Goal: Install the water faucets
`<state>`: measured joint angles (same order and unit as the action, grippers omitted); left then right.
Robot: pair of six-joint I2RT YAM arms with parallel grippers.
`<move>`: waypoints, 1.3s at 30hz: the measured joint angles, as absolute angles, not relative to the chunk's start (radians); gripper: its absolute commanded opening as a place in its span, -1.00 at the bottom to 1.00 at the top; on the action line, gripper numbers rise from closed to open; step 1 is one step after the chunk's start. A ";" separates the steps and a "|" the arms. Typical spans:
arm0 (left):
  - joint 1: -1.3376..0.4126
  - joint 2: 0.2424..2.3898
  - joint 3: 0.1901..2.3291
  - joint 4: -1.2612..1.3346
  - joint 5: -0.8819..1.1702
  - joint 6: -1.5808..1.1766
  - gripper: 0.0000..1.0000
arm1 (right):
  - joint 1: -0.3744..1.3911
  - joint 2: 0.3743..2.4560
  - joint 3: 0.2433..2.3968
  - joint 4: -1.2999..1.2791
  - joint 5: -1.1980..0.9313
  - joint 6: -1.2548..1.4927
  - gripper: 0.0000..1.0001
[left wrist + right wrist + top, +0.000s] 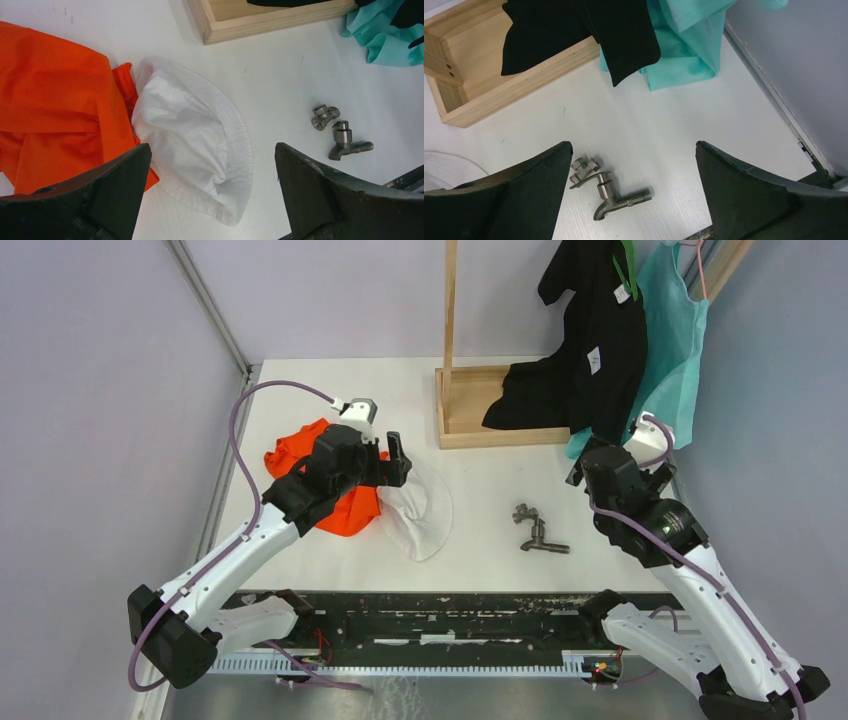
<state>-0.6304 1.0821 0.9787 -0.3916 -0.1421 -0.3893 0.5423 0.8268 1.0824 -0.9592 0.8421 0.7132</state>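
Note:
Two grey metal pieces of the water faucets lie loose on the white table, right of centre: a tap body with a bent spout [541,540] and a small tee-shaped fitting [524,512] just behind it. In the right wrist view the tap [616,197] and fitting [585,167] lie below and left of centre, close to the left finger [524,195]. My right gripper [634,145] hangs open and empty above them. The left wrist view has the tap [345,142] and fitting [325,116] at far right. My left gripper [211,147] is open over a white hat, holding nothing.
A white bucket hat [420,510] overlaps an orange cloth [335,490] at the left. A wooden stand with a frame base [470,430] stands at the back, with a black garment [590,340] and a teal one [670,330] hanging. Grey walls close both sides.

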 measured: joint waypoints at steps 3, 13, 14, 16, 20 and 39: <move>-0.630 1.082 0.979 -0.391 -0.153 -0.390 0.99 | 0.542 0.825 1.082 -0.958 0.842 0.714 1.00; -0.630 1.080 0.979 -0.390 -0.155 -0.390 0.99 | 0.542 0.811 1.066 -0.949 0.831 0.714 1.00; -0.630 1.079 0.979 -0.390 -0.155 -0.390 0.99 | 0.542 0.807 1.065 -0.947 0.830 0.714 1.00; -0.630 1.078 0.979 -0.389 -0.150 -0.390 0.99 | 0.542 0.800 1.061 -0.939 0.823 0.713 1.00; -0.637 1.070 0.958 -0.358 -0.087 -0.389 0.99 | 0.542 0.793 1.028 -0.905 0.783 0.689 0.98; -1.019 1.306 0.914 -0.255 -0.147 -0.453 0.99 | 0.537 1.193 0.802 -0.788 0.311 0.667 0.09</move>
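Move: The faucet lies about 9 cm to the right hand's left, some 3 cm back and roughly 23 cm below. At the same depth, the tee fitting is about 13 cm left and 2 cm ahead, and the wooden tray's middle some 18 cm left and 26 cm ahead. From the left hand the faucet is about 31 cm to the right, 9 cm back and 20 cm below. Right hand sinks some 19 cm and 9 left towards the faucet, tipping down, part-closing; left hand shifts right, back, down. ##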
